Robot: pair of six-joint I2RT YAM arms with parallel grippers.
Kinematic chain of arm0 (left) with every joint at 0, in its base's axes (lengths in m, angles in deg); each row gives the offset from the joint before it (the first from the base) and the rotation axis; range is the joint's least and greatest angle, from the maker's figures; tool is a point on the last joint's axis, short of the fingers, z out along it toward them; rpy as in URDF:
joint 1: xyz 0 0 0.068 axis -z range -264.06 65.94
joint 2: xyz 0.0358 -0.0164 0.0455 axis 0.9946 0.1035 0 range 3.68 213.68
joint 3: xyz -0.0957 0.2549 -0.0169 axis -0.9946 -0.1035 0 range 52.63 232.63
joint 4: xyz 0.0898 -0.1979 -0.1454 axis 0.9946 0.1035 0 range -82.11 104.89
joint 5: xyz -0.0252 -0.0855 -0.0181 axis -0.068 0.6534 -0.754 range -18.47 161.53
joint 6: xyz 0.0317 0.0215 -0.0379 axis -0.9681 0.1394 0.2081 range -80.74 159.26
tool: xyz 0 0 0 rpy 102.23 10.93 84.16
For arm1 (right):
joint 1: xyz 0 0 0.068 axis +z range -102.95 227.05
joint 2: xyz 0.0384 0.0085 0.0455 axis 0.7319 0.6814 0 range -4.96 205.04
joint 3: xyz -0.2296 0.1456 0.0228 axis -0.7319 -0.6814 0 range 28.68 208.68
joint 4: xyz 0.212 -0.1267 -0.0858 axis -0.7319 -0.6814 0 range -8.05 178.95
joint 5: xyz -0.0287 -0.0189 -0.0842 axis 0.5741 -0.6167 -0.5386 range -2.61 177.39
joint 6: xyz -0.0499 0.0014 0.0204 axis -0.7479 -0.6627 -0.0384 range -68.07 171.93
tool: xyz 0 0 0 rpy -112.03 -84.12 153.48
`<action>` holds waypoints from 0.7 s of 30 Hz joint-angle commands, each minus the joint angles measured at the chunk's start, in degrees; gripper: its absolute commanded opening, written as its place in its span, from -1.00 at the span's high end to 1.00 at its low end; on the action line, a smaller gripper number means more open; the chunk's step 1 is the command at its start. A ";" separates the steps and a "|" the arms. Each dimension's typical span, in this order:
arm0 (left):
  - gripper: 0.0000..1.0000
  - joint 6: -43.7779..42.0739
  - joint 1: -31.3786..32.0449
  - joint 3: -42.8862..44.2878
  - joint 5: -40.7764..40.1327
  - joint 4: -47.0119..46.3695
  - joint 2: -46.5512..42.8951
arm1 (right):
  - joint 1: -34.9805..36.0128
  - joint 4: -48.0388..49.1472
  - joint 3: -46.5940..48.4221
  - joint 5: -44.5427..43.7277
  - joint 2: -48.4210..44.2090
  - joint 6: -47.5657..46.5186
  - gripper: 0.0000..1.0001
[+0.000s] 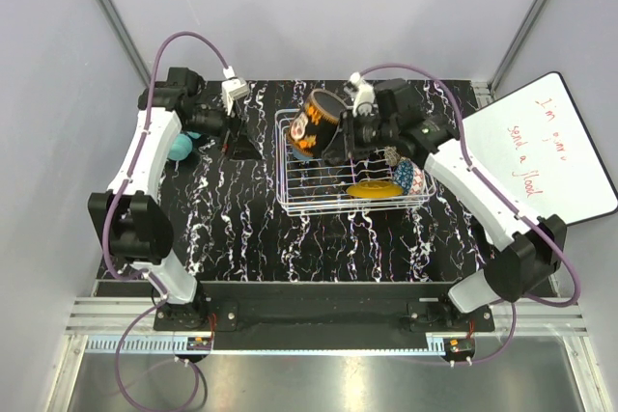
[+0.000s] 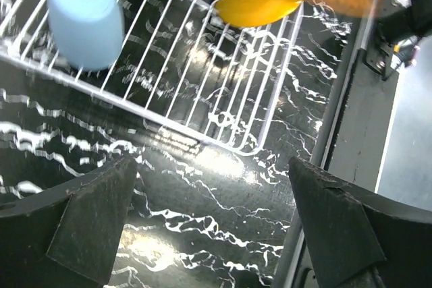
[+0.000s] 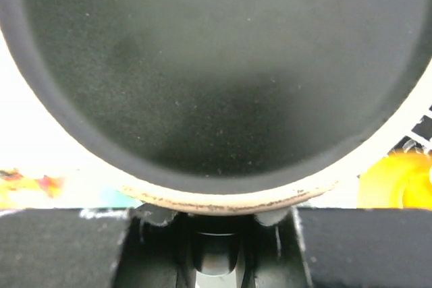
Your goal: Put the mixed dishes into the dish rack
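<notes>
The white wire dish rack [image 1: 290, 202] [image 2: 202, 59] stands mid-table. My right gripper [image 1: 340, 137] [image 3: 219, 217] is shut on the rim of a dark mug [image 1: 317, 121] [image 3: 216, 72] with orange and white markings. It holds the mug tilted above the rack's left end. Under the mug a light blue cup [image 1: 300, 150] [image 2: 84, 25] lies in the rack. A mustard-yellow plate [image 1: 372, 189] [image 2: 256, 1] rests at the front right. A patterned bowl [image 1: 412, 178] sits at the rack's right end. My left gripper [image 1: 238, 139] [image 2: 212, 187] hangs open over the table left of the rack, holding nothing.
A teal round object [image 1: 181, 148] lies on the black marbled table [image 1: 241, 229] under my left arm. A whiteboard [image 1: 550, 151] with red writing leans at the right. Grey walls close in on the left, back and right.
</notes>
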 commanded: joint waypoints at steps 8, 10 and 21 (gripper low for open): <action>-0.98 11.71 -0.09 -4.16 -9.06 -7.88 2.12 | 10.73 -8.08 5.58 -22.18 -1.87 -16.25 1.00; -0.98 12.15 -0.09 -4.86 -8.36 -8.57 2.47 | 11.78 -8.70 7.07 -26.47 0.33 -17.49 1.00; -0.98 12.24 -0.17 -9.79 -8.00 -11.66 1.42 | 15.30 -7.30 11.21 -37.40 11.31 -24.70 1.00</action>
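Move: Below the right hand, which already holds the flowered mug by its handle, the free front-left part of the dish rack lies about 6 cm to the left, 7 cm back and 18 cm down. At much the same depth, the blue cup stands level with the hand and some 7 cm left; the yellow bowl is 10 cm back and 12 cm right. From the left hand the free spot is 12 cm right, 6 cm back, 15 cm down. Lowering the mug towards the rack's front-left part, the right hand sinks about 9 cm, first easing back a few centimetres, then coming forward again, while it rolls nearly 40 degrees so the fingers swing from leftward to pointing steeply down, keeping their hold on the handle. The empty left hand sinks some 6 cm beside the rack, fingers still wide open. ##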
